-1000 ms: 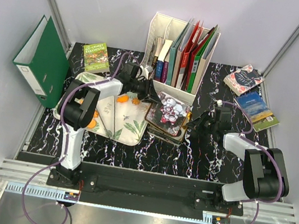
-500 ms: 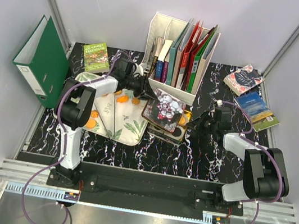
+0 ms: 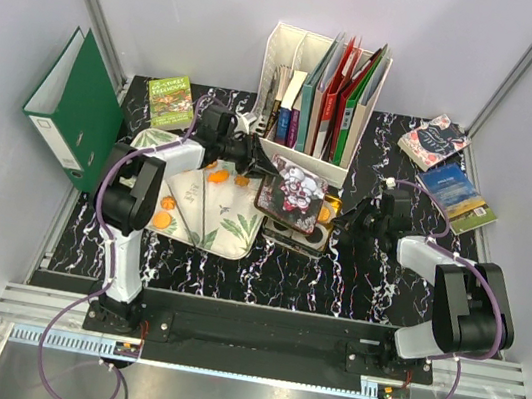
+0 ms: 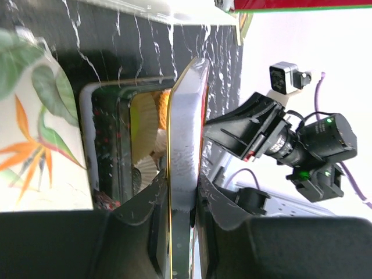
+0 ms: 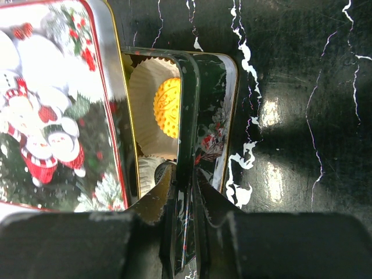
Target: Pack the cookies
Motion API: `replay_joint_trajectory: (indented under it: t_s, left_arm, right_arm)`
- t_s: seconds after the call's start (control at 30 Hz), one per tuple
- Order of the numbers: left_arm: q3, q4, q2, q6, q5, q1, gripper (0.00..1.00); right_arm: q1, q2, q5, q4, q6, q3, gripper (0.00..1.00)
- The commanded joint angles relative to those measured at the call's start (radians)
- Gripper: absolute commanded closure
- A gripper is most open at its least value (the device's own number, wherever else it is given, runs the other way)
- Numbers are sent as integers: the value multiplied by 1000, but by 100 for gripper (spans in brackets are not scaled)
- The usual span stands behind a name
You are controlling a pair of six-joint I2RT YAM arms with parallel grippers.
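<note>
Orange cookies (image 3: 217, 177) lie on the leaf-patterned tray (image 3: 215, 232); more sit at its left (image 3: 166, 206). One orange cookie (image 5: 168, 107) rests in a white paper cup (image 5: 145, 93) inside the open tin (image 3: 313, 235). My left gripper (image 3: 257, 163) is shut on the edge of the snowman lid (image 3: 294, 192), which shows edge-on (image 4: 186, 133) between the jaws and is tilted over the tin. My right gripper (image 3: 346, 217) is shut on the tin's right wall (image 5: 189, 116). The lid (image 5: 52, 104) hides most of the tin's inside.
A white file holder (image 3: 283, 157) full of folders stands right behind the tin. A green binder (image 3: 78, 109) leans at the left wall, and a green book (image 3: 170, 101) lies behind the tray. Two books (image 3: 435, 140) (image 3: 457, 194) lie at the back right.
My left gripper has risen a little with the lid, which has shifted slightly left over the tin. The right arm and the tin have stayed put.
</note>
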Motion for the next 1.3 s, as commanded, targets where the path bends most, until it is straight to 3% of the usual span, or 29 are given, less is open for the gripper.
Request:
replay_joint_trajectory:
  t_s: [0.0, 0.5, 0.97, 1.27]
  left_arm:
    - [-15, 88, -51, -82, 80, -1, 100]
    - [-176, 294, -80, -199, 139, -3, 100]
    - [-159, 259, -6, -147, 126, -20, 100]
    - [-130, 137, 37, -52, 80, -21, 73]
  right_arm:
    - [2, 35, 35, -44, -24, -1, 100]
    - [2, 36, 31, -39, -23, -3, 100]
    - [2, 38, 32, -39, -23, -4, 100]
    - [2, 41, 34, -39, -23, -6, 100]
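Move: The left gripper holds the lid by its left side; the open tin's middle is some 8 cm to this hand's right, 7 cm back and about 10 cm below. The tin's orange cookie sits about 12 cm right and 5 cm back, and the tray's middle some 17 cm left and 6 cm back. From the right gripper, already pinching the tin's right wall, the tin's middle lies about 8 cm left and 1 cm back. Bring the left gripper back about 4 cm over the tin, keeping hold of the lid and rolling the wrist some 8 degrees so the lid's forward edge dips. Pause briefly, then lower, for roughly 3 cm of descent in all, bringing the lid's right side down to the tin's right wall. Keep the right gripper still, pinching that wall. ##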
